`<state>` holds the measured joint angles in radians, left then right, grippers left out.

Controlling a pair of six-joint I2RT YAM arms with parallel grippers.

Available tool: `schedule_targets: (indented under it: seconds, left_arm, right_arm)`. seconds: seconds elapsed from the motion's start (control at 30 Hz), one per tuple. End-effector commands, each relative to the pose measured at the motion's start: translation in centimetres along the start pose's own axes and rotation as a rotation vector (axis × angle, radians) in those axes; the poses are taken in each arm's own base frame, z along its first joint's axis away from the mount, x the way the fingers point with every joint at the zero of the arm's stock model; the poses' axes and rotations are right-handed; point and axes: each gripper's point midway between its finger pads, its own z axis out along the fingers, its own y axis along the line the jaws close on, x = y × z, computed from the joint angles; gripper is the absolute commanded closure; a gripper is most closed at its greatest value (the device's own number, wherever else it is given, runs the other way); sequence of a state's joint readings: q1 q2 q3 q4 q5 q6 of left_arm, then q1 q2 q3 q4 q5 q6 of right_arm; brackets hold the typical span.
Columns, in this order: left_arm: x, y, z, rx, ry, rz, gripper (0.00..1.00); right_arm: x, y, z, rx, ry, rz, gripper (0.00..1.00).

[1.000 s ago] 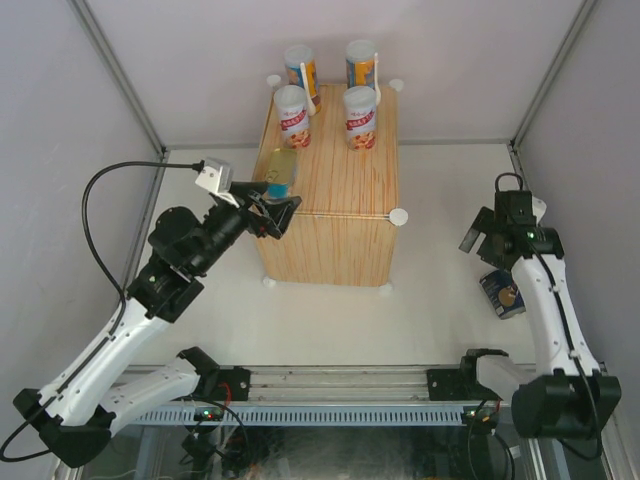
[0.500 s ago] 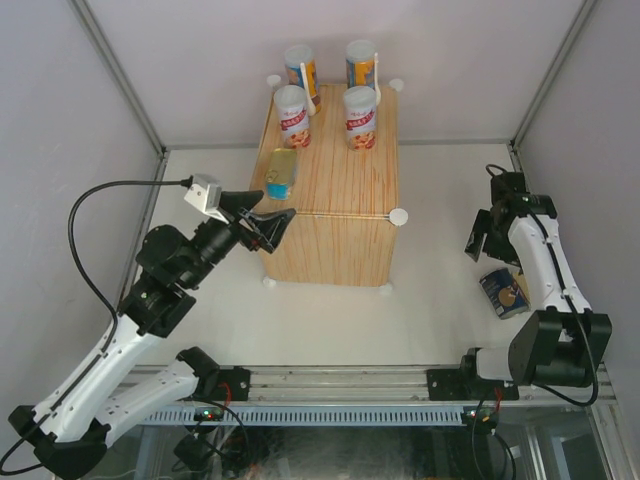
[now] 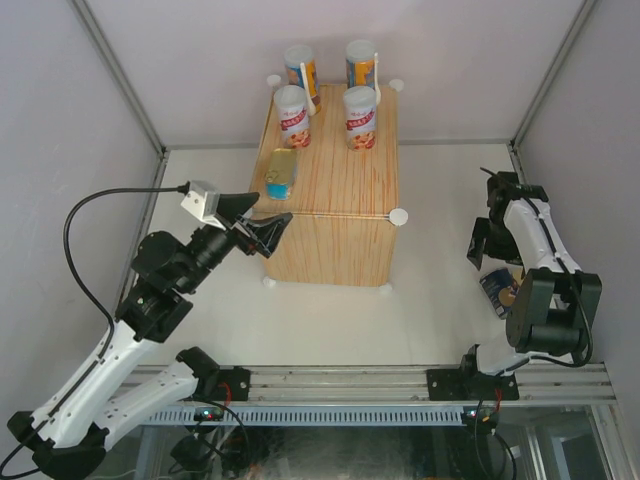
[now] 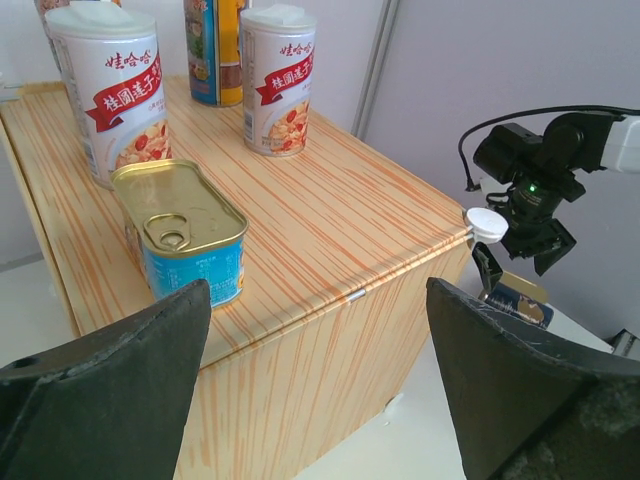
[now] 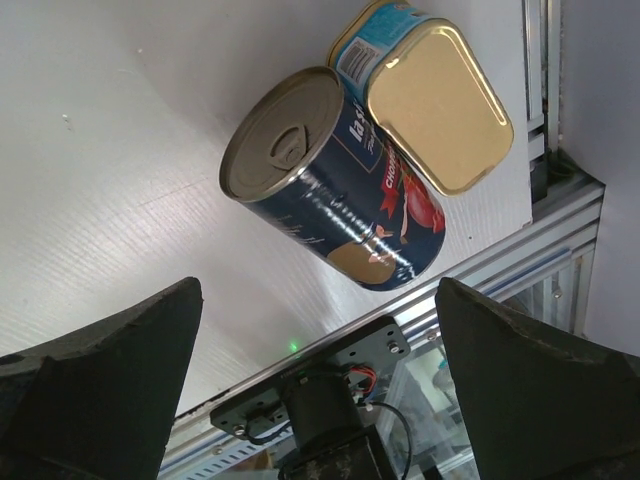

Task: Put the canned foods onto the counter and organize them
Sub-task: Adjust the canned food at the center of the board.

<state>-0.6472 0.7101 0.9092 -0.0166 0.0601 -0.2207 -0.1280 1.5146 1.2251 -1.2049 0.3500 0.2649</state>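
The counter (image 3: pixel 340 190) is a wood-grain box in the middle of the table. On it stand two tall blue-orange cans (image 3: pixel 300 68) (image 3: pixel 360 62), two white-red cans (image 3: pixel 293 115) (image 3: pixel 360 117) and a flat gold-blue tin (image 3: pixel 282 172) (image 4: pixel 185 235). My left gripper (image 3: pixel 258 228) (image 4: pixel 320 390) hangs open and empty off the counter's near-left corner, apart from the tin. On the table at the right, a dark can (image 5: pixel 330 195) lies on its side against another flat tin (image 5: pixel 430 95). My right gripper (image 3: pixel 487 240) (image 5: pixel 320 400) hovers open above them, holding nothing.
White round knobs (image 3: pixel 399 216) mark the counter's corners. Grey walls close in the table on the left, back and right. The metal rail (image 3: pixel 340 385) with the arm bases runs along the near edge, close to the dark can.
My left gripper has drawn back a little from the flat tin on the counter toward the near left. My right arm has folded in, turning its wrist over the dark can.
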Motion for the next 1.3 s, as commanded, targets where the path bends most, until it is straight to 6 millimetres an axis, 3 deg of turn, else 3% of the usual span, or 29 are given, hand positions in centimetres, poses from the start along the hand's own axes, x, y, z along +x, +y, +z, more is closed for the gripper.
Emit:
schedule_targets:
  seconds: [0.0,0.27,0.63,1.27]
  left_arm:
    - [-0.2,0.5,-0.5,-0.015,-0.031,0.02,0.08]
    - [0.8,1.2,-1.6,-0.045,-0.057,-0.028,0.08]
    - [1.2,1.3,-2.8,-0.056,-0.059,-0.038,0.07]
    - [0.5,2.0,-3.6,-0.1,-0.058,-0.025,0.07]
  right_arm:
    - [-1.1,0.4,-0.2,0.007,-0.035,-0.081,0.02]
    - [-0.7,1.1,1.0,0.058,0.019,-0.189,0.02]
    - [0.0,1.5,3.1,0.112,0.061,-0.21,0.01]
    - [1.2,1.9,6.2,0.12,0.155,-0.222,0.02]
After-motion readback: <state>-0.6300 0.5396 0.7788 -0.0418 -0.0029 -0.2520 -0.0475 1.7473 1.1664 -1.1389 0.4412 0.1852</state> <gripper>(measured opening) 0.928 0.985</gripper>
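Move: The dark can lies on its side on the table, its middle about 8 cm below the right hand, some 3 cm back and 3 cm to its right, the pull-tab end facing roughly forward; a gold tin stands against it, 5 cm farther right of the can and about 2 cm farther out. From the left hand the dark can is some 45 cm right, 3 cm back and 36 cm down, while the blue tin on the board is about 12 cm ahead, 1 cm right and 7 cm lower. The dark can's pull-tab end is what the right hand comes down to, sinking about 6 cm with its fingers still wide open. Its fingertips swing back towards its own base by some 15 degrees, with a slight counter-clockwise turn. Meanwhile the open left hand draws off from the blue tin, to the left and down, easing back a little. ##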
